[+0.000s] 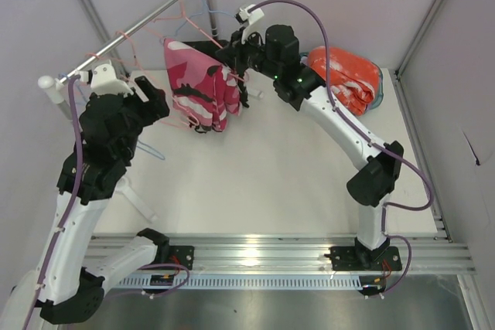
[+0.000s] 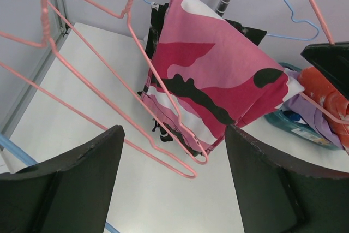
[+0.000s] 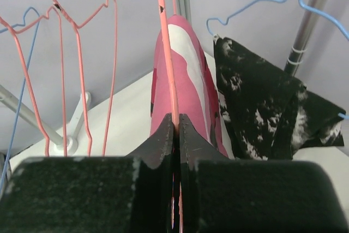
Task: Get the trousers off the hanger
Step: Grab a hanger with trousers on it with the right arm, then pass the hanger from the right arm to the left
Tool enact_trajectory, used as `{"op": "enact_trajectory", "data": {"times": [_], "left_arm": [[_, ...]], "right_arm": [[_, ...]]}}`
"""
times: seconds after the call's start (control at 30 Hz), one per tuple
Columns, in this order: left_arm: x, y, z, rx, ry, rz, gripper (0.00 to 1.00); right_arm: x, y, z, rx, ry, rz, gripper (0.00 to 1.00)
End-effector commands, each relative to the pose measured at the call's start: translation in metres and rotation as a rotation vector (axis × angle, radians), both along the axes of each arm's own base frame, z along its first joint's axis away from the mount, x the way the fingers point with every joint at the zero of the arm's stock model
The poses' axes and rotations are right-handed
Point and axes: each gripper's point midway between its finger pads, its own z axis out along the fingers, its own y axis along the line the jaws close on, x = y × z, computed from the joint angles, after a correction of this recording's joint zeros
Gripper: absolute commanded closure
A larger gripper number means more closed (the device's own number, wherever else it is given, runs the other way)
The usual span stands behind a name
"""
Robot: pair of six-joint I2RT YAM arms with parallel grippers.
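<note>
Pink-magenta patterned trousers (image 1: 198,86) (image 2: 218,75) (image 3: 188,88) hang folded over a pink wire hanger (image 3: 166,53). My right gripper (image 1: 236,63) (image 3: 176,119) is shut on that hanger's wire just above the cloth. Black trousers with white speckles (image 3: 262,107) (image 2: 246,29) hang right behind them, next to a blue hanger (image 3: 256,5). To the left of the pink trousers, my left gripper (image 1: 151,95) (image 2: 173,132) is open and holds nothing. An empty pink hanger's lower corner (image 2: 185,173) hangs between the left gripper and the cloth.
A metal rail (image 1: 131,27) on grey posts carries several empty pink hangers (image 3: 82,53) (image 2: 82,47). At the back right, a teal basket (image 2: 294,129) holds orange trousers (image 1: 344,75) (image 2: 327,96) and lavender ones (image 2: 306,107). Walls close in on both sides.
</note>
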Motion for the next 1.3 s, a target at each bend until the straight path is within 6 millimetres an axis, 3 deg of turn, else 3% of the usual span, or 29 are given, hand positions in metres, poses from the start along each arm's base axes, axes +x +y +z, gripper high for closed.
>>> {"op": "enact_trajectory", "data": {"times": [0.0,0.3,0.33,0.43,0.57,0.67,0.8,0.87,1.0,1.27], "left_arm": [[0.005,-0.005,0.016,-0.018,-0.053,-0.024,0.19],[0.017,-0.029,0.017,-0.077,-0.055,-0.115,0.18],[0.018,-0.035,0.021,-0.092,-0.063,-0.140,0.18],[0.024,-0.062,0.031,-0.178,-0.071,-0.253,0.16],[0.036,-0.089,0.033,-0.329,-0.061,-0.323,0.15],[0.042,-0.114,0.040,-0.447,-0.072,-0.412,0.15],[0.043,-0.162,0.046,-0.550,-0.054,-0.561,0.15],[0.047,-0.182,0.046,-0.565,-0.046,-0.591,0.15],[0.037,-0.221,0.046,-0.622,-0.044,-0.662,0.16],[0.035,-0.267,0.051,-0.739,-0.100,-0.732,0.20]], "right_arm": [[-0.043,-0.044,0.140,0.277,-0.288,-0.025,1.00],[-0.053,-0.074,0.117,0.236,-0.229,-0.117,1.00],[-0.052,-0.074,0.102,0.218,-0.204,-0.122,1.00],[-0.073,-0.093,0.111,0.262,-0.211,-0.131,1.00],[-0.103,-0.114,0.100,0.280,-0.223,-0.128,1.00],[-0.115,-0.126,0.097,0.306,-0.221,-0.136,1.00],[-0.137,-0.142,0.089,0.335,-0.209,-0.132,1.00],[-0.144,-0.146,0.088,0.354,-0.198,-0.123,1.00],[-0.152,-0.156,0.082,0.356,-0.182,-0.152,1.00],[-0.169,-0.180,0.075,0.352,-0.161,-0.221,1.00]]}}
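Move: The pink trousers hang on a pink hanger already lifted off the rail, its shoulder held in the right fingers. Its neck is some 13 cm ahead of the left hand, 9 cm right and 10 cm higher; the trousers' middle lies 11 cm ahead, 9 cm right and 13 cm lower. From the right hand, the neck is about 5 cm ahead, 7 cm left and 10 cm up, the trousers 3 cm ahead, 7 cm left and 14 cm down. The trousers on their hanger are carried away from the rail by the right hand, which keeps its pinch and goes about 15 cm back and as far right, sinking slightly. The open left hand swings some 26 cm right, with only a little forward travel, towards the hanger's neck; its wrist turns about 40 degrees clockwise while rolling left side down. It comes close but doesn't close. ##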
